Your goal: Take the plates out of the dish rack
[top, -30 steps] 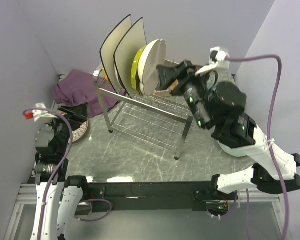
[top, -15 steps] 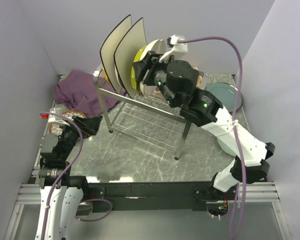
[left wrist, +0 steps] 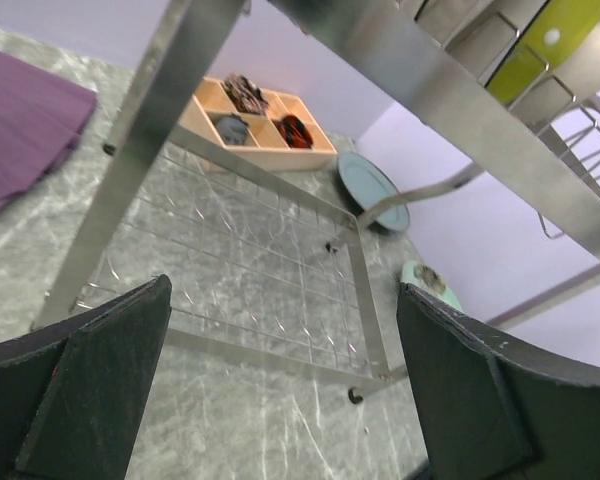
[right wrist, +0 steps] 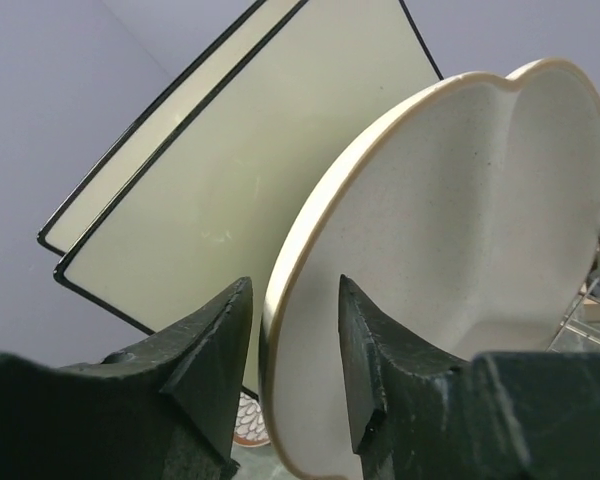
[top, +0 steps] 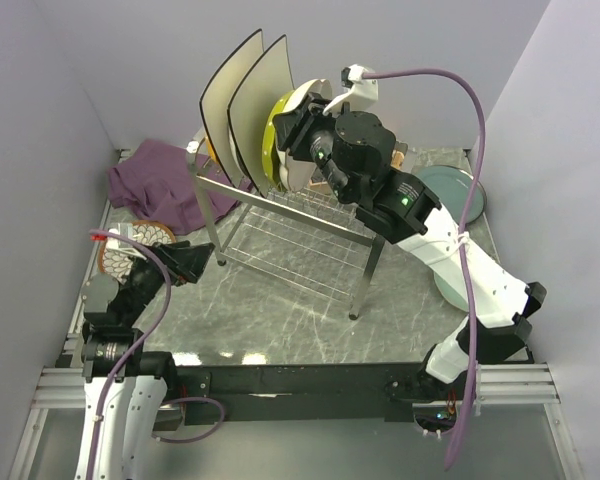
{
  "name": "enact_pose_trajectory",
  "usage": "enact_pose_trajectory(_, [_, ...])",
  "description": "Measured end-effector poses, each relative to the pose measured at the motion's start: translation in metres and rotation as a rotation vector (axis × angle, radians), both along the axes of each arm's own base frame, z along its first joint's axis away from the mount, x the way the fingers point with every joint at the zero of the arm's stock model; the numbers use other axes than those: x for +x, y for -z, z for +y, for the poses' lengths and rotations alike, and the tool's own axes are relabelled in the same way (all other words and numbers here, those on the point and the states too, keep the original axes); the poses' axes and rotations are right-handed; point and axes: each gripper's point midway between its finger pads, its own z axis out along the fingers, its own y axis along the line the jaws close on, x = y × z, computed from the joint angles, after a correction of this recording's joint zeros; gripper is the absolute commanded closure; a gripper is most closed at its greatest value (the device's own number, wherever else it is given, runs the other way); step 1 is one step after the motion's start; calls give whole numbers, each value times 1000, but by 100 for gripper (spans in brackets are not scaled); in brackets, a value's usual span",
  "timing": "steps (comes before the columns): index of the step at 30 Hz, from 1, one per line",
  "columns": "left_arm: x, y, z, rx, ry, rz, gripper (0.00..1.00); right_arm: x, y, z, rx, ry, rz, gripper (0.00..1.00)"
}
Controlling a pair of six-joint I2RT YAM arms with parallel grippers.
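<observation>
The dish rack (top: pixel 280 205) stands mid-table and holds two large cream square plates (top: pixel 242 95), a yellow-green plate (top: pixel 271 135) and a cream round plate (top: pixel 302 97). My right gripper (top: pixel 292 128) is open, with its fingers on either side of the cream round plate's (right wrist: pixel 460 230) rim. In the right wrist view the gripper (right wrist: pixel 295 340) shows a gap on each side of the rim. My left gripper (top: pixel 195 262) is open and empty, low by the rack's front left leg; it is also open in the left wrist view (left wrist: pixel 280 390).
A brown-rimmed patterned plate (top: pixel 128 246) lies on the table at the left, by a purple cloth (top: pixel 155 178). A teal-grey plate (top: pixel 450 188) and a mint plate (left wrist: pixel 425 280) lie at the right. A wooden compartment box (left wrist: pixel 260 110) sits behind the rack.
My right arm has swung left from the rack's right end, and its fingers now straddle the cream round plate. My left gripper has moved off the patterned plate toward the rack's leg.
</observation>
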Motion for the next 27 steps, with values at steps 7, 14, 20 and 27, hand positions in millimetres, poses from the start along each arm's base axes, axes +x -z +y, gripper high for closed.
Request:
enact_pose_trajectory(7, [-1,0,-9,-16,60,2,1,5,5,3,42,-19,2,59])
enact_pose_trajectory(14, [-2,-2,-9,-23,59,-8,1,2,1,-5,80,-21,-11,88])
enact_pose_trajectory(20, [-1,-2,-8,-25,55,-5,1,-4,-3,-24,134,17,-29,100])
enact_pose_trajectory(27, [1,-1,-9,-39,56,3,1,-21,-7,-35,174,-28,-71,100])
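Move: The right hand's open fingers straddle the near rim of the white plate; that plate's middle lies about 8 cm ahead, 3 cm to the right and 6 cm below. Next in the rack, the lime dish is roughly 8 cm ahead and 3 cm left of the hand, and the nearer black-rimmed plate about 10 cm ahead and 8 cm left. From the left hand, the white plate is some 20 cm ahead, 22 cm right and 15 cm higher. The right hand first stays almost in place at the white plate while its half-open fingers shut and pinch the near rim between the pads. As they close, it draws the rim to the right, away from the black-rimmed plates, by about 4 cm and some 2 cm back towards the base, rolling about 10 degrees so that the hand's left side rises. ##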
